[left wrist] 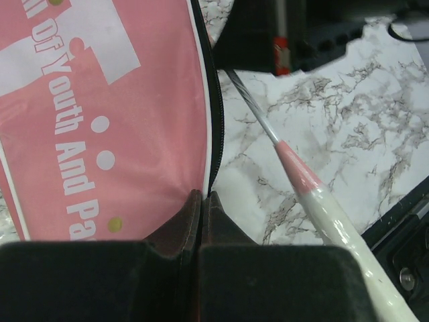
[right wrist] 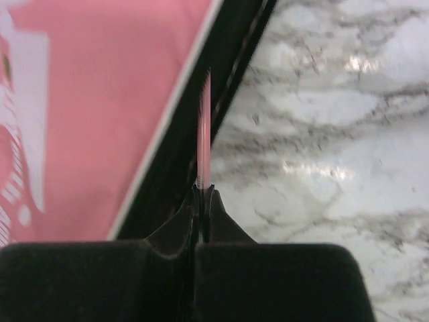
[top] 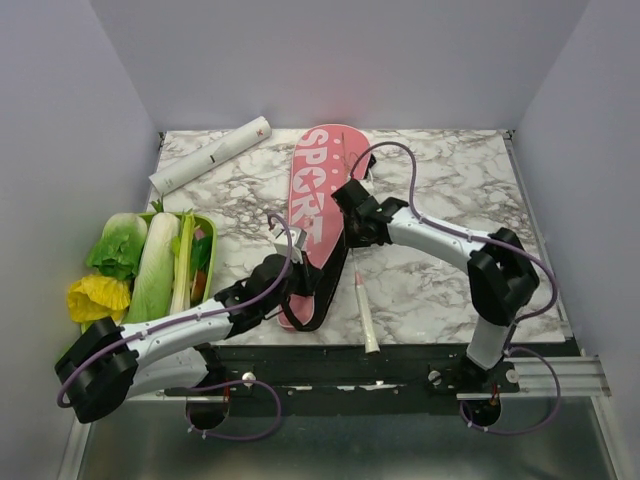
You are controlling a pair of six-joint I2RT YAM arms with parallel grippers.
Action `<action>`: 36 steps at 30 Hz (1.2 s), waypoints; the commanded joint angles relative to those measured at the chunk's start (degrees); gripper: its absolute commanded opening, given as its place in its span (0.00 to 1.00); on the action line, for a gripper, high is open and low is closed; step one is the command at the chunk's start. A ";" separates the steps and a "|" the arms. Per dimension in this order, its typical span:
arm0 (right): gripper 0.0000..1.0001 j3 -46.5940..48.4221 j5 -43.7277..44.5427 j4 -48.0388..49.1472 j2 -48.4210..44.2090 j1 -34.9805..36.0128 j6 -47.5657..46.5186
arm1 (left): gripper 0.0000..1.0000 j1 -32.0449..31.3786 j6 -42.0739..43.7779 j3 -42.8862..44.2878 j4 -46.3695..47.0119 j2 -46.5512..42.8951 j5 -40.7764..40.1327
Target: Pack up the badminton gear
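Note:
The pink cover (top: 318,180) lettered "SPORT" lies lengthwise mid-table, its black strap (top: 318,300) at the near end. My left gripper (top: 300,275) is shut on the cover's black zipper edge (left wrist: 209,134). My right gripper (top: 345,225) is shut on a thin pink racket frame (right wrist: 204,127) beside the cover (right wrist: 87,121). That racket's pale handle (top: 367,322) points to the near edge; it also shows in the left wrist view (left wrist: 338,218). The racket's head shows edge-on over the cover. A white tube (top: 210,155) lies far left. No shuttlecocks are in view.
A green tray (top: 210,235) of leafy vegetables (top: 150,265) sits at the left edge of the marble table (top: 450,180). A yellow leaf (top: 98,297) lies by the tray's near corner. White walls close in the table on three sides.

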 commanded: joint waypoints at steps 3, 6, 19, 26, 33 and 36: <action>0.01 9.98 3.68 12.57 9.45 -2.59 -1.53 | 0.00 -0.57 -3.19 -1.88 4.02 1.25 2.74; 0.01 12.88 0.51 16.44 13.59 -4.44 -1.62 | 0.00 -0.74 -3.63 -2.14 4.54 1.87 2.74; 0.53 -0.10 -4.94 24.63 5.98 -5.67 -3.55 | 0.00 -0.83 -3.11 0.41 6.56 7.75 3.10; 0.59 -12.06 -8.27 18.32 -10.36 -5.67 -4.43 | 0.00 -0.83 -1.79 0.93 5.60 8.46 2.13; 0.58 -22.60 -24.87 11.10 -18.30 -5.67 -5.57 | 0.00 -0.74 -1.43 0.76 5.07 7.93 2.04; 0.56 -28.49 -29.89 11.62 -20.40 -5.67 -6.45 | 0.00 -0.83 -1.52 0.50 5.16 7.76 2.39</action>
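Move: Ahead of the right hand, which grips the racket's thin shaft, the bag's wide end lies some 22 cm farther out, 4 cm left and 5 cm below. The racket handle trails about 18 cm back and 4 cm right, at roughly hand height; the white tube lies about 32 cm left of the wide end. From the left hand, pinching the bag's zip edge, that wide end is about 29 cm ahead, 4 cm right and 9 cm below. Feeding the racket farther into the bag, the right hand runs on forward about 10 cm, a little left and down, then opens to let go of the shaft. It draws back some 14 cm, rising then dipping, its left side rolling up, until the open fingers hang over the handle. The left hand keeps its pinch on the zip edge and lowers it about 4 cm. ##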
